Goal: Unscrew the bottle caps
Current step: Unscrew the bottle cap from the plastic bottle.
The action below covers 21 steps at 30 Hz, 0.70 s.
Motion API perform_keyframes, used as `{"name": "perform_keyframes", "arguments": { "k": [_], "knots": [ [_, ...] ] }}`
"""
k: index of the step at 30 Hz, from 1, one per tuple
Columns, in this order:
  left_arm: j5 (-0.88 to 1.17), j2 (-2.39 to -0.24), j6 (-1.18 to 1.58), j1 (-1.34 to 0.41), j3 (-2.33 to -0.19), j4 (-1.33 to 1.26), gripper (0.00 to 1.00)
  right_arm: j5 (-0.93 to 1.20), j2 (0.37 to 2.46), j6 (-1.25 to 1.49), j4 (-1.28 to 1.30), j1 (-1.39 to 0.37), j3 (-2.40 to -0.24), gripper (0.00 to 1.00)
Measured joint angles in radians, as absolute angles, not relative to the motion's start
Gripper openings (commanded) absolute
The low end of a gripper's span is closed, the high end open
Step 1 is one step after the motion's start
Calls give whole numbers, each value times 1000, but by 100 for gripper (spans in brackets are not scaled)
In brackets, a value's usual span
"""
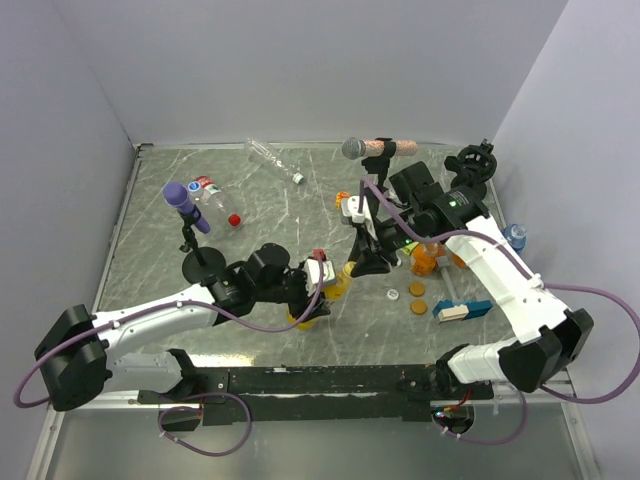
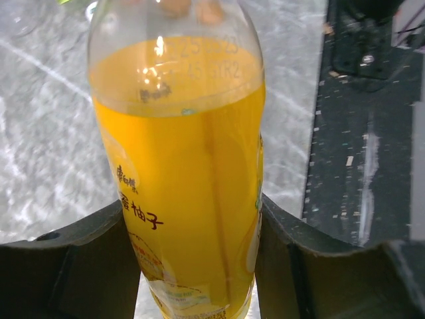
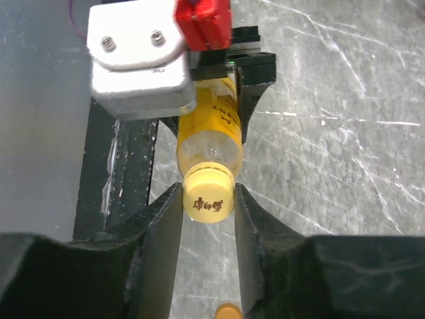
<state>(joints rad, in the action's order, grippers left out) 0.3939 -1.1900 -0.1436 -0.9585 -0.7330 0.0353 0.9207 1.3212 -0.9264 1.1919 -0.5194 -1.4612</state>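
My left gripper (image 2: 192, 266) is shut on the body of the yellow-orange juice bottle (image 2: 179, 166), with a finger pressed against each side. In the top view this bottle (image 1: 335, 287) lies tilted between the two arms near the table's middle, with the left gripper (image 1: 316, 292) around it. My right gripper (image 3: 208, 199) is shut on its pale yellow bottle cap (image 3: 208, 197), one finger on each side. The cap still sits on the bottle's (image 3: 206, 126) neck. From above the cap shows at the right gripper's fingertips.
Clear bottles (image 1: 205, 195), one with a red cap (image 1: 234, 219), lie at the back left, and another (image 1: 270, 155) at the back. Two microphones on stands (image 1: 185, 205) (image 1: 365, 148), an orange bottle (image 1: 425, 262), brown discs (image 1: 417, 298), a white ring (image 1: 392, 295) and a small blue-labelled bottle (image 1: 515, 237) stand around.
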Motion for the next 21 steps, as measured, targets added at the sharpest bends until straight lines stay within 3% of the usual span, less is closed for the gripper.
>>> {"name": "perform_keyframes", "arguments": {
  "k": [4,11,18,21],
  "knots": [
    [368,-1190,-157,-950,-729,31,5,907,1345,-827,1165,-513,-1472,79],
    [286,-1190,-162,-977,-729,23,5,921,1324,-651,1162,-405,-1615,99],
    [45,-1216,-141,-1108,-751,22,5,847,1188,-348,1116,-318,-1499,99],
    [-37,-1257,-124,-1151,-781,15,5,820,1182,-268,1117,-318,-1422,94]
  ]
}}
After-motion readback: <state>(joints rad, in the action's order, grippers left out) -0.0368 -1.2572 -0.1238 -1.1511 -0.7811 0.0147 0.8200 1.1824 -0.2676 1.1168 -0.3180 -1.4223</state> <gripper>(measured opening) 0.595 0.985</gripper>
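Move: The right hand already pinches the yellow cap, which sits right at its hand point. A white ring lies on the table about 12 cm to this hand's right, 3 cm farther out and some 20 cm below; two amber caps lie at that same depth, about 18 cm right and 2 cm out. The left hand holds the orange-juice bottle with the cap roughly 7 cm to its right, 5 cm ahead and 8 cm above. The right fingers let go of the yellow cap and spread wide. The hand backs away to the right by about 5 cm, arcing up some 6 cm and forward a little, then sinking again and easing back, while it turns clockwise about 35 degrees and tips. The left hand keeps its grip on the bottle, edging forward, then right, and turning some 10 degrees counter-clockwise. ##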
